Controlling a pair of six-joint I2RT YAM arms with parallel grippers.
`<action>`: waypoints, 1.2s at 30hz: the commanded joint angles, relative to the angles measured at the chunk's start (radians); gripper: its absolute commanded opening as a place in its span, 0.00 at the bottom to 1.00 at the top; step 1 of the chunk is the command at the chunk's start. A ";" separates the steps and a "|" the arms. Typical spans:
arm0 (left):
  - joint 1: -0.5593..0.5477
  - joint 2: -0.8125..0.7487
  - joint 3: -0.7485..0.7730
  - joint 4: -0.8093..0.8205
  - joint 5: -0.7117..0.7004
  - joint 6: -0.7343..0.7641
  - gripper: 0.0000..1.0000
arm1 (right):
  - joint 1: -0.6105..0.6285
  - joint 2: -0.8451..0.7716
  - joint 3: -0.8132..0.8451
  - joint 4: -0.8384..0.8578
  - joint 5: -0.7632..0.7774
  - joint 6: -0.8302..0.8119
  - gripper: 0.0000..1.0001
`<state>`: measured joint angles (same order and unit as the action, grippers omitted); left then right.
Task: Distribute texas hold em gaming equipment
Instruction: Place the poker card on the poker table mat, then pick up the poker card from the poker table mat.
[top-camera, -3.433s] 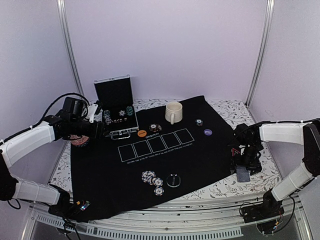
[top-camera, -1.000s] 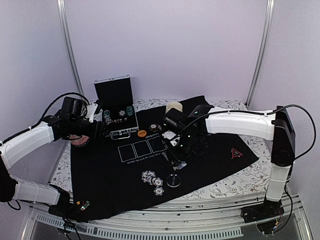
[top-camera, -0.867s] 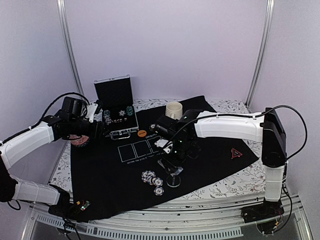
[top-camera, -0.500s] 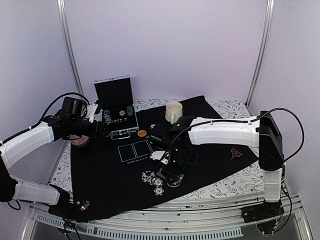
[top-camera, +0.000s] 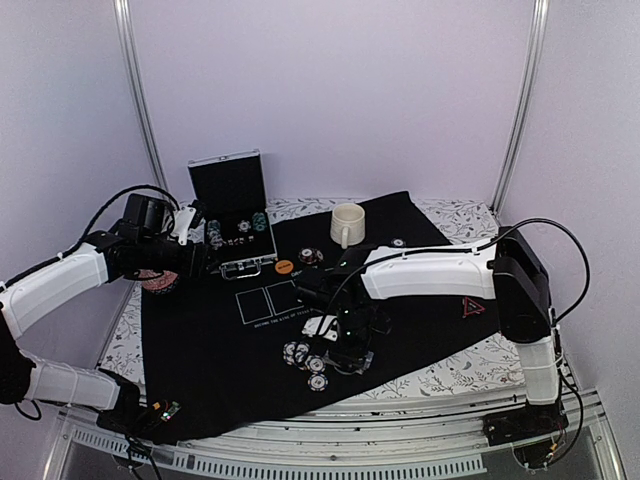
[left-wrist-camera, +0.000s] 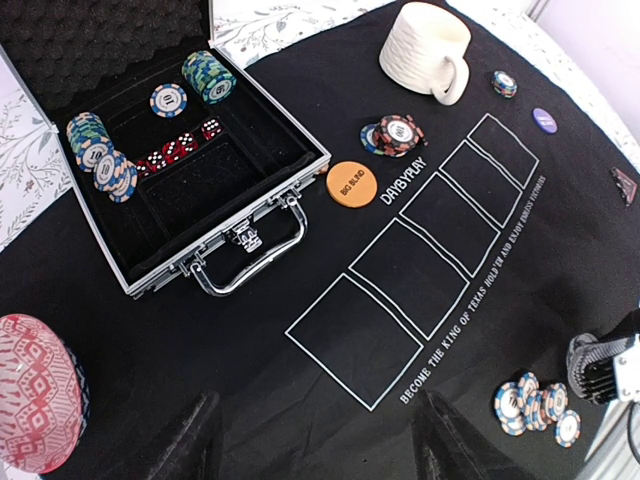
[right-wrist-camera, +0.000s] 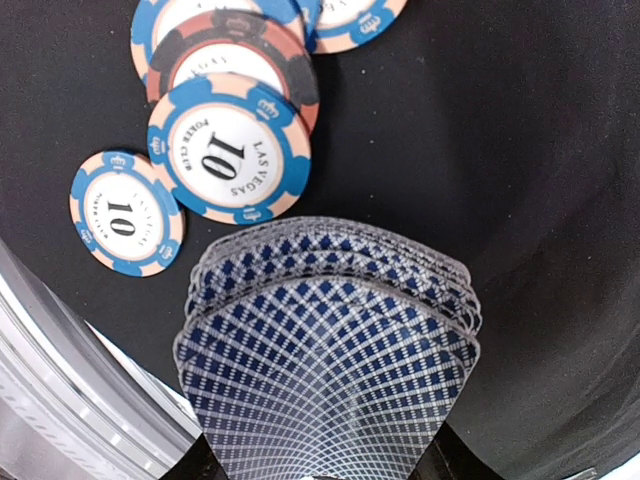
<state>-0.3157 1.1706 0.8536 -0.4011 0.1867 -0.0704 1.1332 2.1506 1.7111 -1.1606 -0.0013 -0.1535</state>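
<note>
My right gripper (right-wrist-camera: 320, 462) is shut on a bowed stack of blue-backed playing cards (right-wrist-camera: 330, 350), held low over the black mat (top-camera: 220, 370). Just beyond the cards lie several blue and cream poker chips (right-wrist-camera: 230, 150), seen from above as a small cluster (top-camera: 306, 362) beside the right gripper (top-camera: 345, 345). My left gripper (left-wrist-camera: 320, 455) stands open and empty over the mat's left part, its fingers (left-wrist-camera: 195, 440) dark at the frame's bottom. An orange disc (left-wrist-camera: 351, 184), a chip pile (left-wrist-camera: 395, 134), a purple disc (left-wrist-camera: 543, 120) and a red-edged triangle (top-camera: 472, 307) lie on the mat.
An open metal case (left-wrist-camera: 190, 150) with chip stacks and red dice stands at the back left. A cream mug (top-camera: 347, 224) sits at the back centre. A red patterned round object (left-wrist-camera: 35, 390) lies at the mat's left edge. Five card outlines (left-wrist-camera: 430, 250) are printed mid-mat.
My right arm swept from the table's right edge across the mat to the near-centre chip cluster, carrying the cards it had just picked up. The left arm stayed still.
</note>
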 joint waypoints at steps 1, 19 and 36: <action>0.007 -0.007 -0.011 0.019 0.001 0.016 0.67 | 0.008 0.044 0.019 0.012 0.032 -0.042 0.42; 0.006 -0.015 -0.014 0.035 0.042 0.024 0.67 | 0.014 -0.023 0.025 0.059 0.063 -0.034 0.99; -0.339 -0.074 0.028 0.241 0.344 0.295 0.95 | -0.009 -0.666 -0.365 0.599 0.086 0.205 0.99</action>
<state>-0.4950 1.0584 0.8268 -0.1928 0.4320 0.0380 1.1557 1.6581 1.4918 -0.7765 0.0246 -0.0906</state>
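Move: The right hand still holds the bowed card deck just above the clear dealer disc, which lies straight below it, some 3 cm down on the black mat. The blue-white chip pile is about 9 cm to its left and 1 cm farther out; the lone chip about 6 cm left and 5 cm nearer the base. The mat's printed boxes centre some 16 cm ahead, 7 cm left. From the left hand, the disc lies roughly 31 cm right, 15 cm back and 17 cm below. The right fingers let go of the card deck over the dealer disc, opening from half to wide while the hand sinks about 1 cm; the hand then lifts off empty, some 17 cm up and a little left, the wrist tilting so the fingertips swing left. Late on, the left hand sets off right, up and slightly back towards the deck, about 13 cm in all, opening wider and turning clockwise. ##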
